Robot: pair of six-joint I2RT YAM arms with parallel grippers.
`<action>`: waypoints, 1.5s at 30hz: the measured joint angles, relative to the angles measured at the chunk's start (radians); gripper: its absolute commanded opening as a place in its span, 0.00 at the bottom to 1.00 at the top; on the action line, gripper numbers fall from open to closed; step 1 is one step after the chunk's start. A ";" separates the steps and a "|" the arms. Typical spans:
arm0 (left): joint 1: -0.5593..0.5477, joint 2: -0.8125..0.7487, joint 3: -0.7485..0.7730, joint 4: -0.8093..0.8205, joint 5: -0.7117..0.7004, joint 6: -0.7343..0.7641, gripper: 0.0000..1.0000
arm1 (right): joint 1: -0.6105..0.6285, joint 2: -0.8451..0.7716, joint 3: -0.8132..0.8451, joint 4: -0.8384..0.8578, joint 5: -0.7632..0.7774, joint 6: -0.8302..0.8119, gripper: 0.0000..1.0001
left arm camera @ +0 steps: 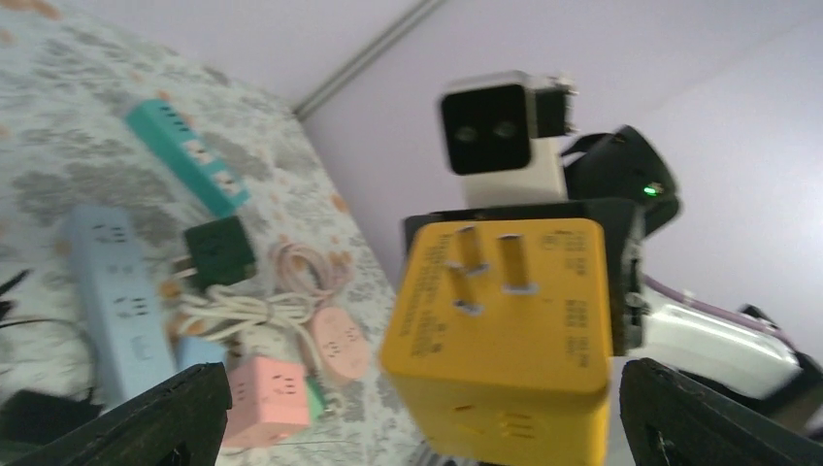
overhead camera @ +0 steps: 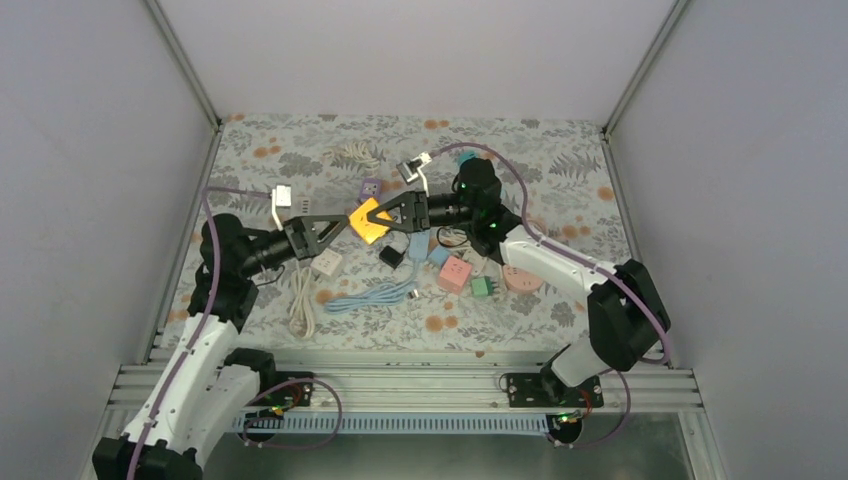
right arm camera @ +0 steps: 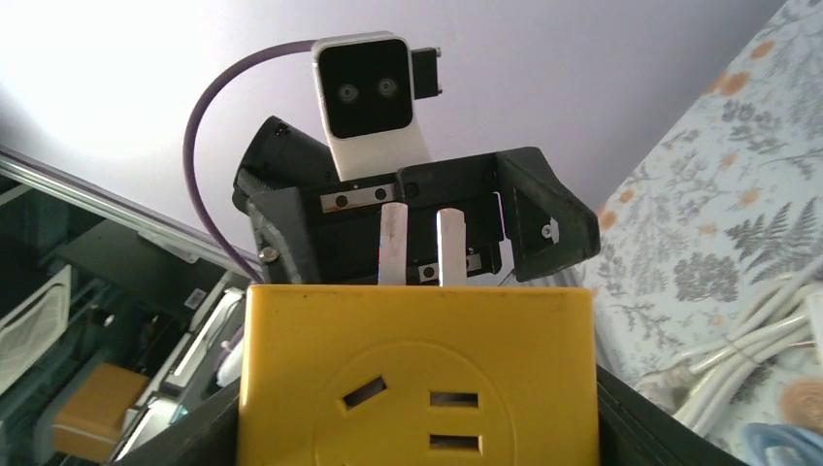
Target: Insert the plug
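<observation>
The plug is a yellow cube (overhead camera: 368, 222) with metal prongs on one face and a socket on another, held above the floral mat. My right gripper (overhead camera: 388, 216) is shut on it; in the right wrist view the cube (right arm camera: 417, 369) fills the space between the two black fingers, socket face toward the camera and prongs (right arm camera: 393, 243) pointing away. My left gripper (overhead camera: 340, 226) stands open facing those prongs. In the left wrist view the cube (left arm camera: 505, 330) hangs just ahead of the wide-apart fingers (left arm camera: 146, 422), touching neither.
On the mat below lie a blue power strip (overhead camera: 418, 248), a pink cube socket (overhead camera: 455, 272), a green adapter (overhead camera: 482, 286), a round pink socket (overhead camera: 521, 279), a white cube (overhead camera: 327, 263), a purple cube (overhead camera: 371, 187) and coiled white cable (overhead camera: 300, 300). White walls enclose three sides.
</observation>
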 measured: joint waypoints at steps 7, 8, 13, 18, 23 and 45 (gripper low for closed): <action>-0.045 -0.026 -0.027 0.181 0.022 -0.161 1.00 | 0.015 0.021 0.035 0.026 -0.022 0.062 0.62; -0.047 -0.027 -0.029 0.189 0.019 -0.174 0.99 | 0.016 0.024 0.042 0.026 -0.023 0.066 0.61; -0.070 -0.010 -0.029 0.193 0.014 -0.219 0.91 | 0.024 0.047 0.075 0.032 -0.026 0.084 0.62; -0.111 0.019 -0.029 0.186 0.002 -0.249 0.82 | 0.038 0.071 0.089 0.029 -0.033 0.093 0.62; -0.117 0.030 -0.023 0.197 -0.008 -0.286 0.69 | 0.036 0.071 0.089 0.019 -0.031 0.090 0.80; -0.124 0.091 0.005 0.254 -0.145 -0.738 0.62 | 0.020 -0.342 -0.176 0.011 0.590 -0.491 1.00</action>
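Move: The left hand, open and empty, has the yellow adapter about 7 cm to its right, 1 cm ahead and 1 cm above. The right hand holds that adapter; the left gripper taking it is about 8 cm to the right hand's left and 1 cm back. Counted from the left hand, some 27 cm down on the table, the white adapter lies about 6 cm ahead and 3 cm left, the black plug about 8 cm ahead and 11 cm right. The left fingers close around the yellow adapter and pinch it after the left hand shifts about 3 cm right, slightly back and up, while the right hand feeds it some 2 cm left. Then the right fingers open and let go, and that hand draws off right and up, about 8 cm rightward, swinging clockwise and rolling. The left hand, keeping its grip, eases forward about 3 cm and rolls some 35 degrees. ##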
